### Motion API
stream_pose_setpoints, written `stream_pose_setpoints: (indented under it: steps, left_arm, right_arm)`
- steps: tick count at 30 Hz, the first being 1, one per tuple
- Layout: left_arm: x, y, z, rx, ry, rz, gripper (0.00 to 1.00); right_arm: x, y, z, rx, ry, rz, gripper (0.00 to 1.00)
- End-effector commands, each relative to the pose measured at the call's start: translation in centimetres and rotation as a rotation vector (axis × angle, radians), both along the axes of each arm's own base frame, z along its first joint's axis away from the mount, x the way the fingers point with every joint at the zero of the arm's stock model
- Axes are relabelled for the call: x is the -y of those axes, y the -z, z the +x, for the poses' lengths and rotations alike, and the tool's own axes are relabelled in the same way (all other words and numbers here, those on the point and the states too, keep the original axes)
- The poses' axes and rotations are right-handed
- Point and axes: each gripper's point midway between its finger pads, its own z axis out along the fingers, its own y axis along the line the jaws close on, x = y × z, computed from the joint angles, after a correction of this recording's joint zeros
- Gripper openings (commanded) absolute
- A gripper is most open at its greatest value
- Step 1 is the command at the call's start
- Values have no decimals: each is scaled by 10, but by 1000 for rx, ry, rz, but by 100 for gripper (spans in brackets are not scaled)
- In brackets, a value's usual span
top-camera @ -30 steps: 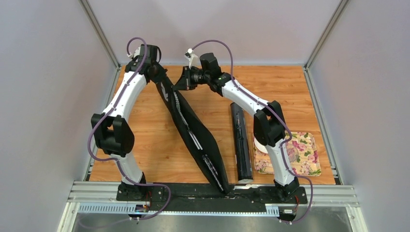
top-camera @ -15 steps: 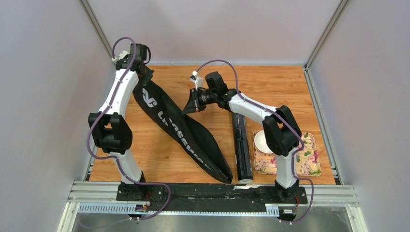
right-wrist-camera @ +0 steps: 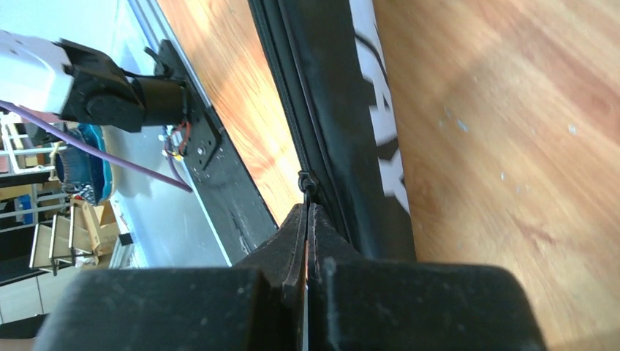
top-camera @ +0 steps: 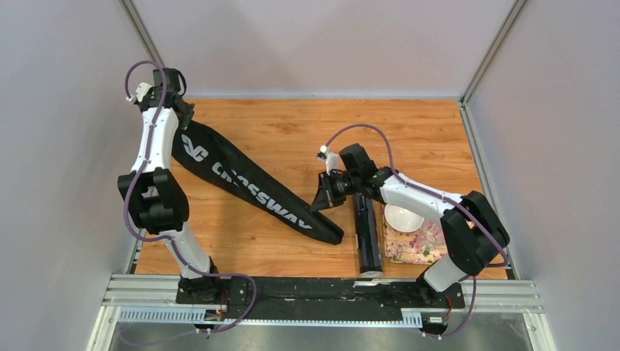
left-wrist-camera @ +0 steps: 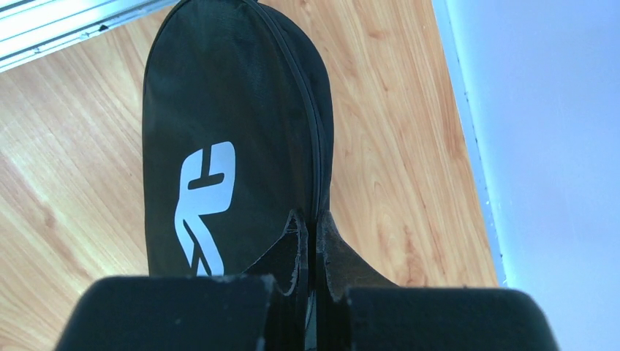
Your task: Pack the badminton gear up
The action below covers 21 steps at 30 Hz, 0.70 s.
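The black CROSSWAY racket bag (top-camera: pixel 248 186) is held up tilted over the table, wide end at the far left, narrow end near the middle front. My left gripper (top-camera: pixel 179 121) is shut on the edge of the bag's wide end; the left wrist view shows it (left-wrist-camera: pixel 311 219) pinching the bag (left-wrist-camera: pixel 219 131) at the zipper seam. My right gripper (top-camera: pixel 319 199) is shut on the zipper pull (right-wrist-camera: pixel 307 179) near the bag's narrow end (right-wrist-camera: pixel 343 110). The long dark tube (top-camera: pixel 365 230) lies on the table just right of the bag. No rackets or shuttlecocks are in view.
A small white bowl (top-camera: pixel 402 217) sits on the flower-patterned tray (top-camera: pixel 409 247) at the front right, under my right arm. Metal frame rails run along the table's left and right edges, with grey walls beyond.
The bag went from standing on edge to being held tilted with its logo side showing and swung left. My left gripper moved far left with the wide end. My right gripper travelled down the zipper toward the narrow end.
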Motion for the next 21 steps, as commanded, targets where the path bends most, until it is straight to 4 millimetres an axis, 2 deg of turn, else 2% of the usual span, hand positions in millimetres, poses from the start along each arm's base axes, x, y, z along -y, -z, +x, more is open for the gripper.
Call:
stream_pose_setpoints:
  steps: [1, 2, 4, 5, 11, 19, 21]
  left_arm:
    - [-27, -13, 11, 82, -53, 20, 0]
    - [-30, -12, 12, 85, -60, 18, 0]
    - [-36, -11, 12, 87, -70, 14, 0]
    - [-41, -10, 11, 88, -79, 14, 0]
    - [-54, -4, 12, 85, -99, 10, 0]
    - [-67, 2, 8, 65, -136, 23, 0]
    - [-69, 4, 8, 61, -139, 24, 0]
  right_arm:
    - [22, 5, -6, 57, 40, -46, 0]
    - [29, 15, -13, 37, 46, -71, 0]
    - [37, 19, -18, 44, 63, -90, 0]
    - [44, 29, -25, 25, 68, -113, 0]
    - [68, 37, -44, 23, 101, -156, 0]
    - [94, 70, -68, -32, 149, -229, 0]
    - [98, 73, -69, -32, 164, -238, 0]
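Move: The right hand already pinches the zip pull; the badminton bag's narrow end, where this zip run finishes, lies about 7 cm back and 7 cm to its right, some 7 cm below. The black tube's middle is about 13 cm to the right and 2 cm back, the white bowl roughly 24 cm right and 2 cm back, both below. From the left hand, holding the wide end's edge, the narrow end is some 32 cm back, 45 cm right and 17 cm down. Rightward, back and down, the right hand keeps its pinch on the zip pull and draws the slider along the seam to the bag's narrow end, roughly 11 cm in all, the fingers tipping some 10 degrees farther down. Against this pull the left hand, still gripping the wide end's zip edge, travels about 4 cm left. ##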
